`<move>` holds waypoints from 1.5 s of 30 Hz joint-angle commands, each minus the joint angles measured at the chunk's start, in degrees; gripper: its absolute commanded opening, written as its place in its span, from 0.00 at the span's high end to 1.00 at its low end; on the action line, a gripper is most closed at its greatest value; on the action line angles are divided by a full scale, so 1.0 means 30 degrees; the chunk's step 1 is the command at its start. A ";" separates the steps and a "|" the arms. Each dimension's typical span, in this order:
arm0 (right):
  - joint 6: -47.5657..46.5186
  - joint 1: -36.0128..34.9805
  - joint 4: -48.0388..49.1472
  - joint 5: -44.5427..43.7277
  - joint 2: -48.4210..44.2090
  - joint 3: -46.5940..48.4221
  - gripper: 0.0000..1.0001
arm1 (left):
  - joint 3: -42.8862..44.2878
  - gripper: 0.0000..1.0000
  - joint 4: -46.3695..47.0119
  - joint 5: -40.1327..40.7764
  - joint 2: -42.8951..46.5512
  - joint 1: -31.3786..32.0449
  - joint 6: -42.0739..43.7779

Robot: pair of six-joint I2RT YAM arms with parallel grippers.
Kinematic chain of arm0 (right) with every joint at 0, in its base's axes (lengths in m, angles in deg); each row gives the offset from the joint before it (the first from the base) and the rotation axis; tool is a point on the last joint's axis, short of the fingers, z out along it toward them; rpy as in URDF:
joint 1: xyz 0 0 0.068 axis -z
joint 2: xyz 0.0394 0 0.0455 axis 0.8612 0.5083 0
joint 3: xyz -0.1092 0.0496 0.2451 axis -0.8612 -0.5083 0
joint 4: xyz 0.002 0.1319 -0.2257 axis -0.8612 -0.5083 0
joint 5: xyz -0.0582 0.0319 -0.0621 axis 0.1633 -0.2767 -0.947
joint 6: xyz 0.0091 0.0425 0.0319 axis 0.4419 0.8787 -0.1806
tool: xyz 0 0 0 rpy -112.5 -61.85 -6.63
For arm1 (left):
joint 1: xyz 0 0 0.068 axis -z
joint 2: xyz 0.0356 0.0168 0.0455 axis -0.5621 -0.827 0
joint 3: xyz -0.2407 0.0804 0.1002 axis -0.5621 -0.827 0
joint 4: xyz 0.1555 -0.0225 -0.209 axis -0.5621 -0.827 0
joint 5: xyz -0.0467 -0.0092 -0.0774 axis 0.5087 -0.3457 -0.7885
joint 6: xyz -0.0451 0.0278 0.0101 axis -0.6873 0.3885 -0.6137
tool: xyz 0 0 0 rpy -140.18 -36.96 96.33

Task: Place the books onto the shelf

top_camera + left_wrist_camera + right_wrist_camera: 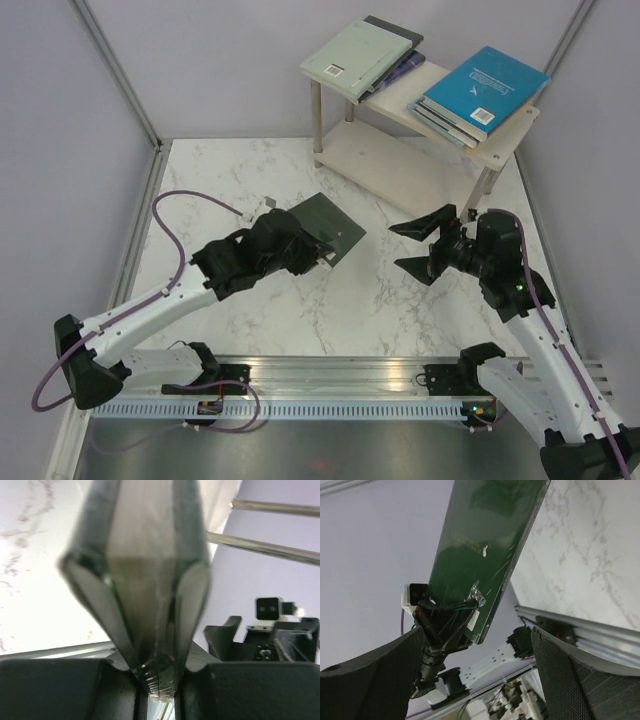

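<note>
My left gripper is shut on the near edge of a dark green book, holding it tilted above the marble table. In the left wrist view the book's page edge runs up from between the closed jaws. My right gripper is open, facing left toward that book, about a hand's width away. The right wrist view shows the green cover between its spread fingers. The shelf stands at the back right. Its top board carries a stack topped by a pale mint book and another topped by a cyan book.
The shelf's lower board is bare. Metal frame posts and grey walls close in the left, back and right sides. An aluminium rail with the arm bases runs along the near edge. A purple cable loops over the left arm.
</note>
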 commanded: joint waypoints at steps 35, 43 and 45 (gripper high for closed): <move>0.6814 -0.3316 0.8624 -0.1862 0.3976 0.0683 0.80 | 0.0861 0.98 0.8592 -0.4522 0.0900 -0.0540 -0.2483; 0.5848 -0.3287 0.8508 -0.2390 0.4534 0.2440 1.00 | 0.0714 0.61 0.7426 -0.5723 0.1220 -0.0540 -0.1577; 0.5701 -0.3315 0.8420 -0.2535 0.4564 0.2589 1.00 | 0.0773 0.54 0.6194 -0.6131 0.1397 -0.0598 -0.0994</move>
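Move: The left hand already grips the green book near its near-right edge, the book's middle about 6 cm ahead, 3 cm right and 6 cm below it. The open right gripper is some 24 cm to the left hand's right, about level with it. From the right hand the book's middle lies about 20 cm left, 5 cm ahead and 7 cm lower; the shelf's top board is roughly 30 cm ahead and 2 cm right. Right hand moves 5 cm left, forward, up, pinching the book's spine; left hand lifts 10 cm, rolls, loosens. ##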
